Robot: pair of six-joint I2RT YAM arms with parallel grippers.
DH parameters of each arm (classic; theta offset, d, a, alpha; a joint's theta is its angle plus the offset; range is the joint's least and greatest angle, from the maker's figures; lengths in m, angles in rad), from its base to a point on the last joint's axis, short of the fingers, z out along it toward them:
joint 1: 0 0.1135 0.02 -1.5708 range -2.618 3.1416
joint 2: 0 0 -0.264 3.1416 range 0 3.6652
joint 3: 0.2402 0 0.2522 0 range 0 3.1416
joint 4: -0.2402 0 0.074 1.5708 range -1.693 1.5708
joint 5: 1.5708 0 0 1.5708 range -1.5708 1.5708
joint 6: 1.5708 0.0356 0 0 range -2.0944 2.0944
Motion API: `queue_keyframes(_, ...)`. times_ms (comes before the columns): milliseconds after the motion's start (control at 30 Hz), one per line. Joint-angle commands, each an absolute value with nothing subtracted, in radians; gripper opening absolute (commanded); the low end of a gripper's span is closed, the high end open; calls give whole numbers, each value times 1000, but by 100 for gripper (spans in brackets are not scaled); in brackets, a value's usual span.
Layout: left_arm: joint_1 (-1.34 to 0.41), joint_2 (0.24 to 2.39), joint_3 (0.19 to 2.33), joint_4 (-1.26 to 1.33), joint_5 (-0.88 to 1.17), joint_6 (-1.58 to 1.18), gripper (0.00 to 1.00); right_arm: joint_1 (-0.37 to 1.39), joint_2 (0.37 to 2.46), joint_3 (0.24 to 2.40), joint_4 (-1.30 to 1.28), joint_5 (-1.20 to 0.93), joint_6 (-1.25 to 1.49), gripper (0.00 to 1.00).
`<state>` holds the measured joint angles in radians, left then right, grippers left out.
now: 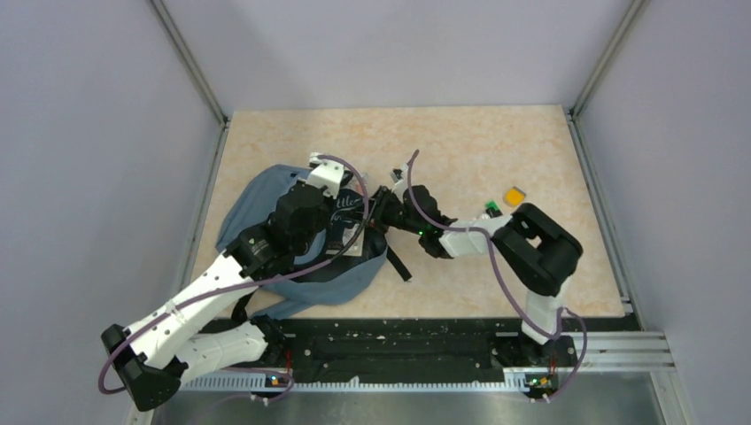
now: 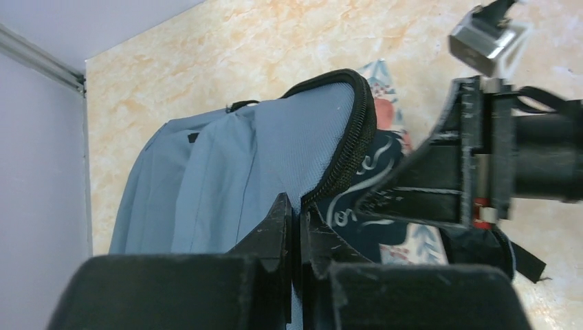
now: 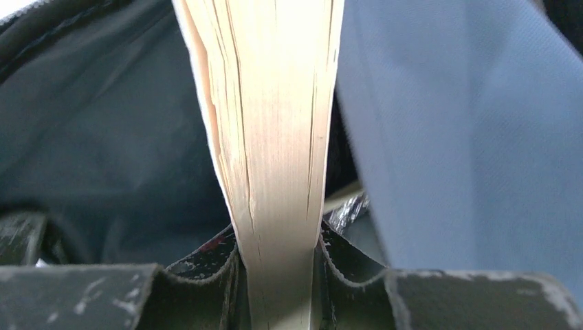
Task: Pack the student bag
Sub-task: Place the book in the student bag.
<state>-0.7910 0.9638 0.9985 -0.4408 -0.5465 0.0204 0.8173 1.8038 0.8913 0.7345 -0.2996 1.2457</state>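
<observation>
The student bag [image 1: 257,199], grey-blue with black zipper trim, lies on the table's left half with its mouth facing right. My left gripper [image 2: 297,206] is shut on the bag's zipper edge [image 2: 350,151] and holds the flap [image 2: 227,165] up. My right gripper [image 3: 278,240] is shut on a thick book [image 3: 275,124], whose cream page edge points into the bag's dark lining [image 3: 103,137]. Grey-blue bag fabric [image 3: 467,137] hangs to its right. In the left wrist view the book's dark blue cover [image 2: 385,155] sits at the opening, gripped by the right gripper's fingers [image 2: 426,182]. Both grippers meet at the mouth [image 1: 367,211].
A small orange block [image 1: 513,194] and a small green item [image 1: 491,209] lie on the beige table to the right of the bag. A black strap [image 1: 398,264] trails from the bag toward the near edge. Grey walls close in the left, right and far sides.
</observation>
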Motion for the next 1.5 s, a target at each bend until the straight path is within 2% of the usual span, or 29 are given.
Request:
queue_keyframes(0,-790,933,984,-334,-489,-26,0,845,1908,1004,977,-182,1332,0)
queue_keyframes(333,-788,911,970,-314,-425,-44,0,963,2033,1186,834,116,1109,0)
queue_keyframes(567,-788,902,967,-317,-420,-47,0,985,2203,1348,774,82,1087,2)
queue_keyframes(700,-787,900,963,-314,-421,-47,0,989,2168,1302,782,112,1038,20)
queue_keyframes(867,-787,905,962,-317,-439,-46,0,988,2093,1215,810,104,1005,57)
queue_keyframes(1033,-786,908,957,-316,-515,-39,0,997,1982,1103,835,87,954,73)
queue_keyframes(1100,-785,903,955,-315,-528,-38,0,998,1929,1039,838,104,953,82)
queue_keyframes(1200,-785,893,948,-306,-534,-40,0,997,1851,941,823,117,950,88)
queue_keyframes(1367,-784,885,938,-297,-572,-42,0,999,1645,761,818,112,905,88)
queue_keyframes(1467,-785,884,938,-294,-583,-42,0,999,1509,719,685,133,824,88)
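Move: Inside the bag's opening, the spot for the held flowered book lies about 12 cm left, 3 cm ahead and 8 cm below the right hand. The already packed books are some 3 cm farther out than that spot, and the held flap edge is about 11 cm left, 3 cm ahead and 7 cm above the right hand. The loose black strap lies 9 cm right, 11 cm back, 14 cm down. From the left hand the spot is 3 cm right, level fore-and-aft and 12 cm below. Sliding the book into the bag, the right hand travels about 10 cm left with some 4 cm forward and down, under the held-up flap. Its fingers then spread wide and let go, and it draws back right about 11 cm, also back and slightly up, rolling as it leaves. The left keeps its pinch on the flap, shifting only slightly right and down, then returning. ##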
